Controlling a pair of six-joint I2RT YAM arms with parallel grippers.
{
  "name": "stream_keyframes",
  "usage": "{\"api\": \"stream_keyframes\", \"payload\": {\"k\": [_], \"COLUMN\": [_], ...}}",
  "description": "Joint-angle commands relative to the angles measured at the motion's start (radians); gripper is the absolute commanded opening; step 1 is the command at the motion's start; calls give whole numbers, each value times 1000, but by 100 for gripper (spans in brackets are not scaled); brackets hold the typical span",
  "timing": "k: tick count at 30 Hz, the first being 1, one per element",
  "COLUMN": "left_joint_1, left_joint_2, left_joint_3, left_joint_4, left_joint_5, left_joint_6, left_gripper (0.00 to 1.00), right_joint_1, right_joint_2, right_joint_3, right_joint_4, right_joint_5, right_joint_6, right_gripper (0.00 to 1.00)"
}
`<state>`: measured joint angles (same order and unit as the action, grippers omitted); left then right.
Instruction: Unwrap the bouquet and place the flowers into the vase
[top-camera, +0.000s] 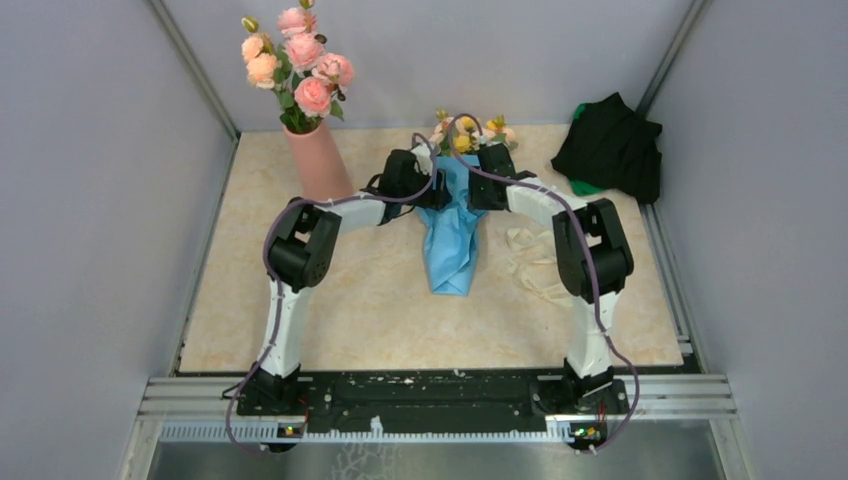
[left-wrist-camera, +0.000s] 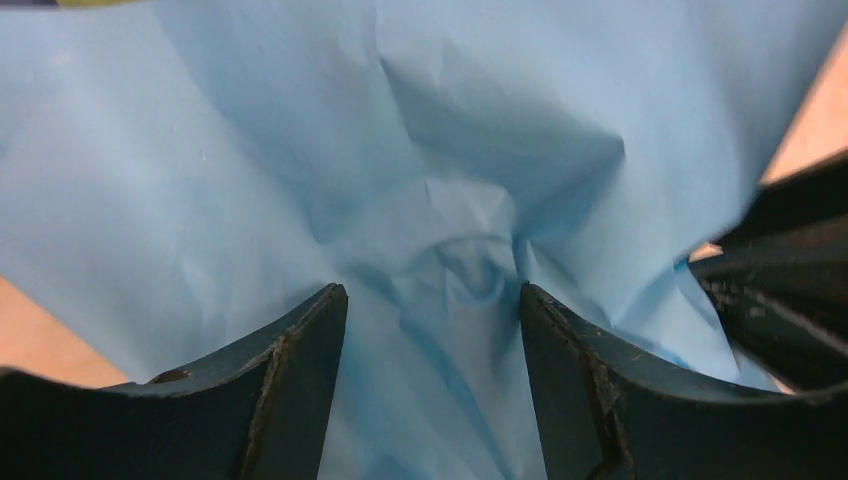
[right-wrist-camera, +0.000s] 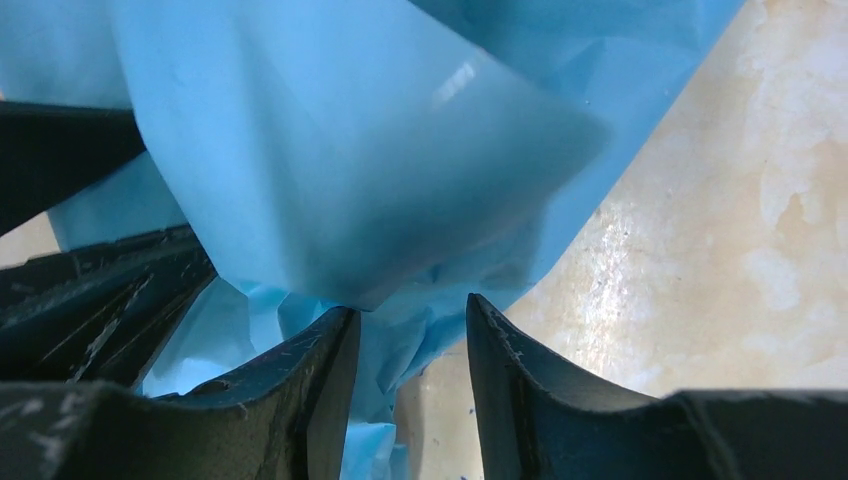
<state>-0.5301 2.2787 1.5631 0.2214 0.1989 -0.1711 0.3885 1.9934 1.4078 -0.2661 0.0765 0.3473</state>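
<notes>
The bouquet (top-camera: 452, 240) lies at mid-table, its blue paper cone pointing toward me. The flowers (top-camera: 470, 133), yellow and peach-pink, stick out of its far end. The salmon-pink vase (top-camera: 318, 160) stands at the back left. My left gripper (top-camera: 432, 192) is down on the paper's left side. In its wrist view it (left-wrist-camera: 432, 295) is open, with creased blue paper (left-wrist-camera: 300, 150) filling the gap. My right gripper (top-camera: 476, 192) is at the paper's right side. It (right-wrist-camera: 410, 312) is partly closed, with a paper edge (right-wrist-camera: 330, 160) against one finger and bare table beside the other.
Large pink roses (top-camera: 300, 60) fill the vase. A black cloth heap (top-camera: 610, 150) lies in the back right corner. A cream ribbon (top-camera: 530, 265) lies loose on the table right of the paper. Grey walls enclose the table on three sides.
</notes>
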Motion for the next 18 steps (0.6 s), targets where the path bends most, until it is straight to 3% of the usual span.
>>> {"api": "stream_keyframes", "payload": {"k": [1,10,18], "left_joint_1": [-4,-18,-77], "left_joint_2": [-146,-407,-590], "left_joint_3": [-110,-305,-444], "left_joint_4": [29,35,56], "left_joint_5": [13,0,-38], "left_joint_6": [0,20,12], "left_gripper": [71,72,72], "right_joint_1": [-2,9,83], "right_joint_2": [-125,-247,-229], "right_joint_3": [0,-90,-59], "right_joint_4": [26,34,24], "right_joint_5": [-13,-18,-24], "right_joint_6": [-10,-13,-10], "right_gripper": [43,43,43]}}
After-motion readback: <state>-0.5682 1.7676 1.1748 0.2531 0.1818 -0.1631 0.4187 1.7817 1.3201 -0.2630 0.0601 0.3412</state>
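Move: Right under the two open grippers lies the blue wrap: its middle is about 5 cm back and 1 cm left of the left hand, and about 5 cm back and 6 cm left of the right hand, a couple of centimetres below both. The flower heads stick out some 13 cm ahead and 6 cm right of the left hand; the vase stands about 22 cm to that hand's left, level with it. From the right hand, the loose ribbon lies some 13 cm back and 14 cm right. Lifting clear of the crumpled wrap, the left hand draws back as it climbs, about 12 cm up and 8 cm back towards its base, its fingers tipping up slightly. The right hand rises too, about 6.5 cm and a little back, then levels off over the wrap's right side with a similar small tilt. Both grippers keep their opening. ##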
